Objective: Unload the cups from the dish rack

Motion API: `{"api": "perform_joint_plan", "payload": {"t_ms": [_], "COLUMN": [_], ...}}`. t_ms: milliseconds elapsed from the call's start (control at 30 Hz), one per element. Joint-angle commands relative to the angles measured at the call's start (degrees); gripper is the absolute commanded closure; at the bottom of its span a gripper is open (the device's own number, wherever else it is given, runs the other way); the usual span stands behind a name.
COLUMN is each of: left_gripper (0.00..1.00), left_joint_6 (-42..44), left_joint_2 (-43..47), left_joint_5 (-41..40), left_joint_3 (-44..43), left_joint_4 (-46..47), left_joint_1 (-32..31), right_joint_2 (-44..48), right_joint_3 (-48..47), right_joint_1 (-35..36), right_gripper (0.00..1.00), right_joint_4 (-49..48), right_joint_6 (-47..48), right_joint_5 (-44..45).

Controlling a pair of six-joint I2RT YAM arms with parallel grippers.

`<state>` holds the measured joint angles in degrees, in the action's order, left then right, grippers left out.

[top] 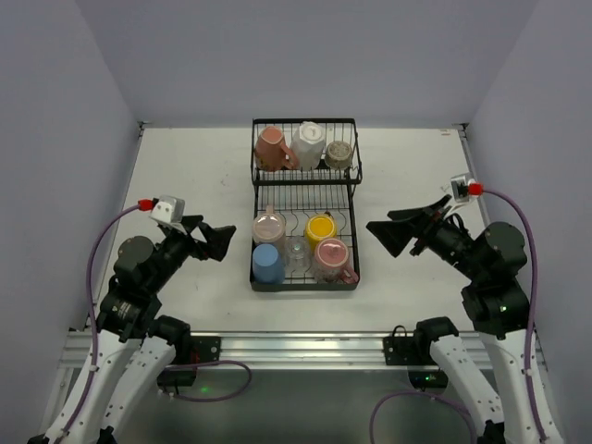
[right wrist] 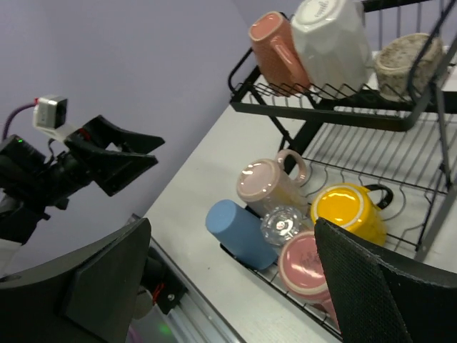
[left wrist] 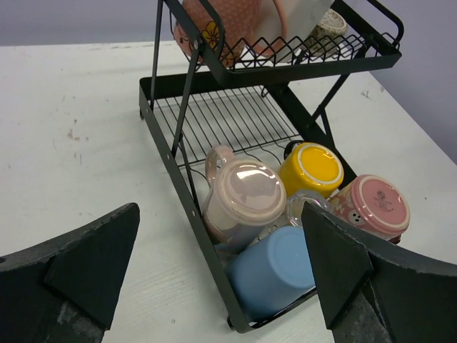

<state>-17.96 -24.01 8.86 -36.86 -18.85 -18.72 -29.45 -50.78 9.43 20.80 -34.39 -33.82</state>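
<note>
The black wire dish rack (top: 305,121) stands mid-table. Its upper shelf holds a salmon-pink cup (top: 271,148), a white cup (top: 308,143) and a small grey-beige cup (top: 339,154). The lower tier holds a pale pink mug (top: 269,227), a yellow cup (top: 320,227), a clear glass (top: 296,250), a blue cup (top: 267,265) and a pink patterned cup (top: 331,259), all upside down or tipped. No dark red cup shows. My left gripper (top: 223,240) is open and empty, left of the rack and facing the blue cup (left wrist: 278,271). My right gripper (top: 381,237) is open and empty, right of the rack.
Purple walls close in the table on the left, right and back. The metal base rail (top: 296,350) runs along the near edge. The rack's side rail (left wrist: 166,143) lies between my left gripper and the lower cups.
</note>
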Motion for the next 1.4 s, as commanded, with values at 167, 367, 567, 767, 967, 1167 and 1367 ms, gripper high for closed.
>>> {"api": "perform_joint_plan", "payload": {"t_ms": [167, 367, 567, 767, 967, 1167, 1367], "left_gripper": [0.0, 0.0, 0.0, 0.0, 0.0, 0.0, 0.0], "left_joint_6": [1.3, 1.1, 0.7, 0.6, 0.5, 0.6, 0.5], "left_joint_2": [0.5, 0.6, 0.9, 0.6, 0.3, 0.0, -0.2], "left_joint_5": [2.8, 3.4, 3.5, 3.1, 3.4, 3.6, 3.6], "left_joint_3": [-1.6, -1.5, -1.2, -1.0, -0.9, -0.8, -0.8], "left_joint_4": [0.3, 0.2, 0.3, 0.4, 0.6, 0.6, 0.7], "left_joint_1": [0.6, 0.5, 0.4, 0.3, 0.2, 0.2, 0.2], "right_joint_2": [-13.2, -26.6, -37.6, -48.4, -60.8, -68.1, -71.5], "right_joint_3": [-14.2, -26.1, -34.5, -42.9, -52.7, -56.4, -55.1], "right_joint_1": [12.4, 15.9, 18.2, 19.9, 21.0, 21.2, 22.0], "right_gripper": [0.01, 0.01, 0.01, 0.01, 0.01, 0.01, 0.01], "right_joint_4": [-0.7, 3.0, 0.8, 2.1, 6.0, 7.1, 6.5], "right_joint_6": [5.2, 14.8, 20.2, 25.0, 27.5, 27.7, 27.5], "right_joint_5": [12.8, 25.1, 27.9, 26.8, 27.8, 30.2, 33.4]}}
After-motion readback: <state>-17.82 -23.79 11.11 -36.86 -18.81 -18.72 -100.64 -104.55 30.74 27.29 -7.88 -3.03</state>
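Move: The white mug on the rack's upper shelf lies about 29 cm ahead of the right hand, 15 cm left and 11 cm below. Beside it, the salmon mug stands some 8 cm farther left and the speckled cup 7 cm to its right; the yellow mug below is about 10 cm ahead of the hand, 11 cm left and 26 cm down. From the left hand the white mug is roughly 26 cm ahead, 18 cm right, nearly level. Right hand rises, sweeps some 26 cm forward and 13 left, then sinks towards the white mug, rolling left-side-down, fingers open. ##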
